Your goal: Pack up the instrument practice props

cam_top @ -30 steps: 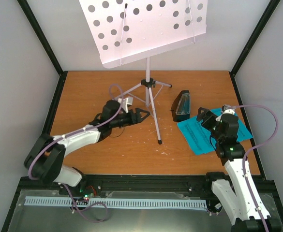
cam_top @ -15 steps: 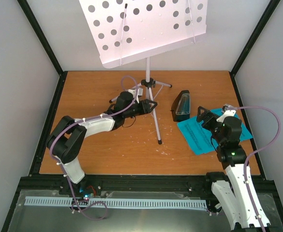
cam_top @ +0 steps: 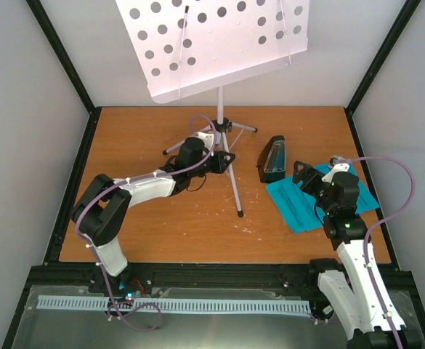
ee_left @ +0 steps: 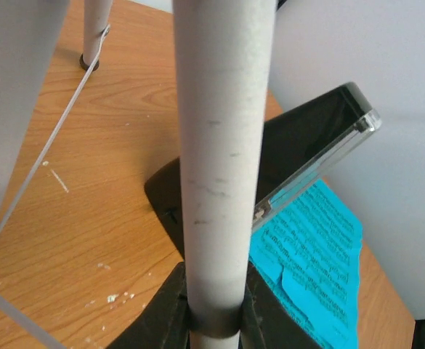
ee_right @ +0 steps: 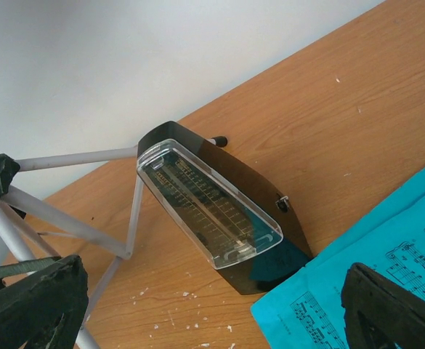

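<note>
The white music stand (cam_top: 212, 43) stands at the back of the table, its hole-punched desk high over its tripod legs. My left gripper (cam_top: 224, 161) is shut on the front leg (ee_left: 219, 145), a jaw tight against each side of the tube. The black pyramid metronome (cam_top: 272, 160) with its clear cover stands just right of that leg. Cyan sheet-music pages (cam_top: 299, 207) lie flat at the right. My right gripper (cam_top: 310, 176) hangs open over the pages' far corner, close to the metronome (ee_right: 212, 211), with nothing between its fingers (ee_right: 30, 298).
Black frame posts and white walls close in the wooden table (cam_top: 161, 225) on three sides. The stand's other two legs (ee_right: 74, 156) spread toward the back wall. A purple cable (cam_top: 197, 120) loops over the left wrist.
My left arm reached further right to the stand's front leg and its jaws closed on it. The right gripper stayed open over the pages, barely shifting.
</note>
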Available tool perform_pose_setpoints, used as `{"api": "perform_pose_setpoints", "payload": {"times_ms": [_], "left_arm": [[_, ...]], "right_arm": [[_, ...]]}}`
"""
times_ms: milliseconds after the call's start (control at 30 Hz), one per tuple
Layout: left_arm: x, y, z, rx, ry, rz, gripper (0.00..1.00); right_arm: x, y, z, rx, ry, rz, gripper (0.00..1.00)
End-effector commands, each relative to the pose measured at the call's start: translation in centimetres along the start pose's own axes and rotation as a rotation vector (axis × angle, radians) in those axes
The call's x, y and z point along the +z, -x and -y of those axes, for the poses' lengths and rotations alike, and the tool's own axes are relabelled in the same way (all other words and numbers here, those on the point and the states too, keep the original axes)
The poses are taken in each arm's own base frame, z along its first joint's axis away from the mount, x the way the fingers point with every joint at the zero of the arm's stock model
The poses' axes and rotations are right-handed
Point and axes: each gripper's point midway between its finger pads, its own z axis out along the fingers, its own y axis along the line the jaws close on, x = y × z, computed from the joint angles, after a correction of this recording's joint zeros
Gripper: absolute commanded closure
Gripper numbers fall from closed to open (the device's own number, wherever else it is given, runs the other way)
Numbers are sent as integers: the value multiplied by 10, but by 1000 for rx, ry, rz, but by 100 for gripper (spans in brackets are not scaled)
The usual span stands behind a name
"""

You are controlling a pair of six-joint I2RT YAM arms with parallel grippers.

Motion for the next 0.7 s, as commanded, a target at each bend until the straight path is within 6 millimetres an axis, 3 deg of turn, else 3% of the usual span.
{"api": "perform_pose_setpoints", "payload": {"times_ms": [0, 133, 367, 500, 600, 667], "left_arm": [[-25, 0, -7, 2, 59, -15, 100], [-61, -10, -6, 81, 15, -27, 100], [-117, -48, 11, 342, -155, -169, 100], [-129, -56, 14, 409, -164, -190, 100], [-127, -53, 14, 421, -161, -193, 99], [-124, -51, 7, 414, -120, -196, 90]], "right_arm": [[-1, 1, -4, -11, 23, 7, 7], [-4, 0, -3, -19, 24, 6, 7], [-2, -3, -13, -30, 84, -6, 7], [-1, -4, -24, -24, 146, -23, 7], [-1, -5, -31, -19, 184, -34, 7], [-2, -6, -36, -22, 208, -42, 7]]}}
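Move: The left hand already grips the music stand's front leg; the clear table it is drawn towards lies about 11 cm back, 9 cm left and some 15 cm below. The leg's foot is roughly 15 cm back, 3 cm right and 14 cm down, the tripod hub about 10 cm ahead and 2 cm left, a little higher. The metronome stands 15 cm right, 2 cm ahead. From the right hand, that clear table is some 30 cm left and 2 cm back. Back and to the left, nearly level, the left hand drags the music stand by its front leg about 14 cm, away from the metronome, gathering speed and then easing into a mostly backward pull. The wrist swings some 15 degrees clockwise while the fingers keep their closed grip. The open right hand, touching nothing, drifts some 2 cm left late on. ##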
